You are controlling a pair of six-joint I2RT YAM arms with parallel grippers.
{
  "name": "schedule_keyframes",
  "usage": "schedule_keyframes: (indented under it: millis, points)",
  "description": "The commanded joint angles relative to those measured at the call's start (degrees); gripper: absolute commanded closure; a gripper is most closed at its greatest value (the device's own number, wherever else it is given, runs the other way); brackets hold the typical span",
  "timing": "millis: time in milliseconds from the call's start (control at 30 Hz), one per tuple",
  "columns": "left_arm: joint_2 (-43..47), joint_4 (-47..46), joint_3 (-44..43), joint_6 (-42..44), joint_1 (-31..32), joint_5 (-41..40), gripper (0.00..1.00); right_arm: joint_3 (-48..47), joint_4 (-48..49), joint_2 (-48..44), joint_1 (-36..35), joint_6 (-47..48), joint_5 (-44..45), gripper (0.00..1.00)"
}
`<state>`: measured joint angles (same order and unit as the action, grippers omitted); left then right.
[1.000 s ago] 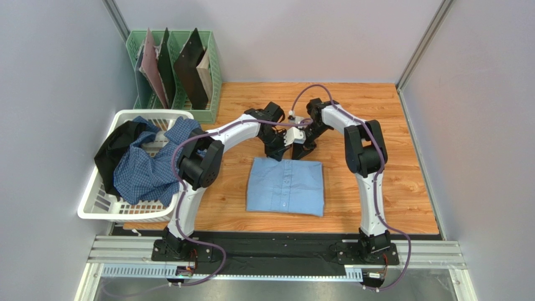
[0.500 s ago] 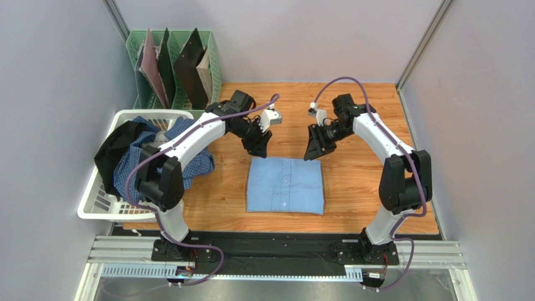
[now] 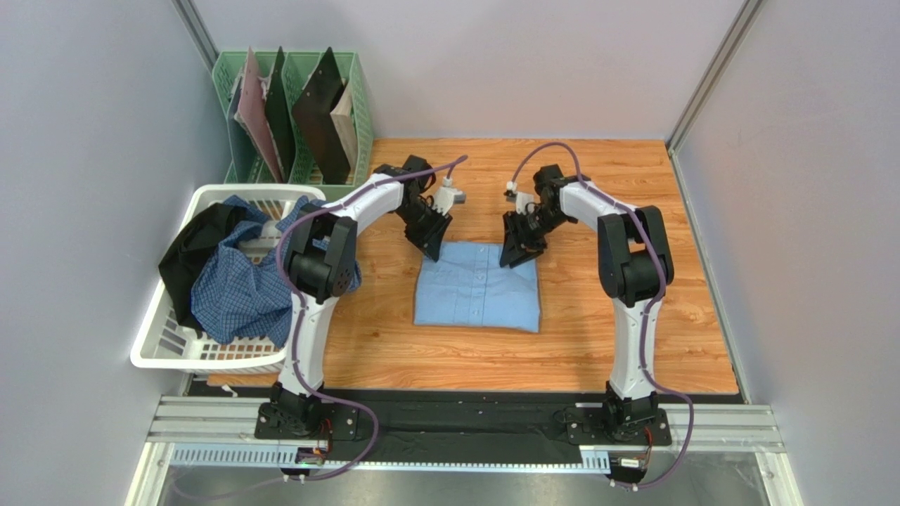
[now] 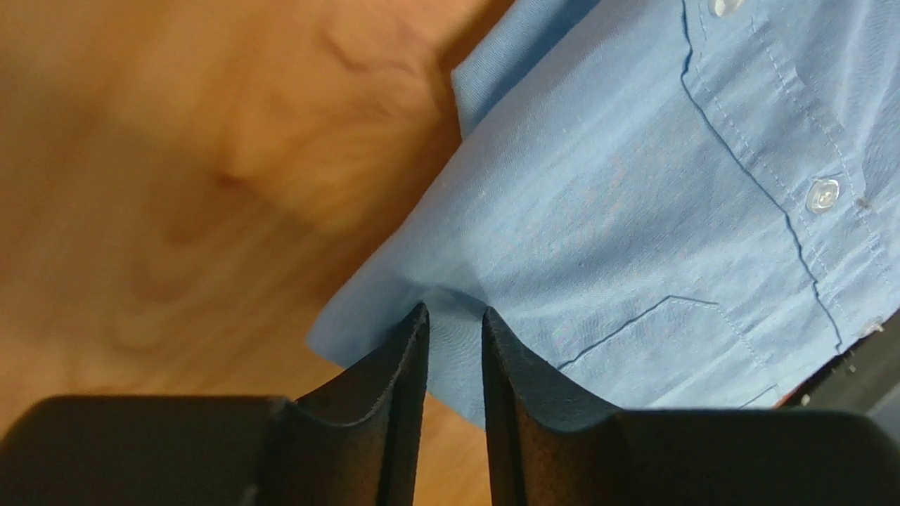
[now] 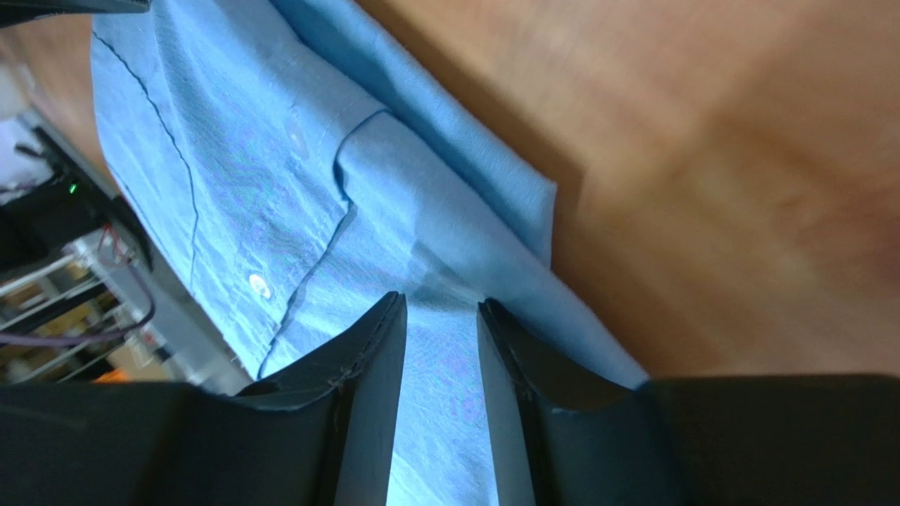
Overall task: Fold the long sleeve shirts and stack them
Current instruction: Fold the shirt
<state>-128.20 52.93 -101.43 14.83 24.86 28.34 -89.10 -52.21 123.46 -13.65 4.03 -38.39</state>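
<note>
A plain light blue long sleeve shirt (image 3: 477,287) lies folded into a rectangle in the middle of the wooden table, button placket up. My left gripper (image 3: 431,245) is down on its far left corner, and in the left wrist view (image 4: 454,311) the narrowly parted jaws are opening over the blue cloth (image 4: 634,190). At the far right corner my right gripper (image 3: 514,253) (image 5: 442,300) is opening over the blue cloth (image 5: 232,137) the same way. A blue-and-white checked shirt (image 3: 238,290) sits crumpled in the basket.
A white laundry basket (image 3: 158,353) stands at the left table edge, with a black garment (image 3: 195,248) hanging over its side. At the back left a green file rack (image 3: 296,116) holds several boards. Grey walls close in both sides.
Both grippers spread apart from the middle of the far edge, then came down on the shirt's far corners. The folded shirt has shifted a little toward the back of the table.
</note>
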Motion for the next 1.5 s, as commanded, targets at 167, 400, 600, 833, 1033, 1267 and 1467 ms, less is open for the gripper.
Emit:
schedule_keyframes:
  millis: [167, 400, 600, 833, 1033, 1267, 1467]
  points:
    - [13.4, -4.6, 2.9, 2.2, -2.2, 7.7, 0.43, -0.9, 5.4, -12.7, 1.8, -3.0, -5.4, 0.35]
    - [48.2, -20.3, 24.8, -5.4, 6.0, 0.2, 0.01, 14.4, 12.0, -35.5, -1.9, -9.7, -10.7, 0.0]
    - [51.4, -29.1, 37.5, -16.7, 7.0, 13.5, 0.01, 19.3, 21.8, -32.7, -4.5, -27.8, -17.1, 0.0]
    - [41.5, -52.1, 48.7, -38.8, 7.3, 30.2, 0.01, 38.6, 43.7, -34.9, -7.2, -40.8, -19.9, 0.0]
    - [29.0, -60.4, 49.1, -47.1, 6.9, 34.1, 0.02, 40.6, 42.4, -28.4, -7.4, -36.5, -21.8, 0.0]
    - [18.4, -52.5, 49.7, -41.0, 1.3, 31.9, 0.05, 38.9, 40.5, -12.8, -1.8, -32.4, -23.7, 0.0]
    - [20.0, -45.6, 50.3, -35.8, -2.3, 32.9, 0.06, 37.8, 28.8, -14.5, 0.8, -23.7, -26.8, 0.01]
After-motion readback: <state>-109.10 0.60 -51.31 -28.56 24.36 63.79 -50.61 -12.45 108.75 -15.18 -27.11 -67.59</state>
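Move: The middle of the folded shirt's near edge lies about 16 cm back and 10 cm to the right of my left hand, and from my right hand about 15 cm back and 7 cm to the left, a centimetre below both. The shirt's middle is some 7 cm back and 10 cm right of my left hand. The laundry basket's middle is roughly 45 cm to my left hand's left and 5 cm back. With both hands I finish the forward tug at the shirt's far edge, about 3 cm, open wide as I come free, and arch up some 20 cm and back over the shirt. Then I lower both to its near part, ending 10 to 13 cm nearer my base and about 4 cm farther inward, with the wrists rolled some 30 degrees so the fingers lie flatter and point inwards. ##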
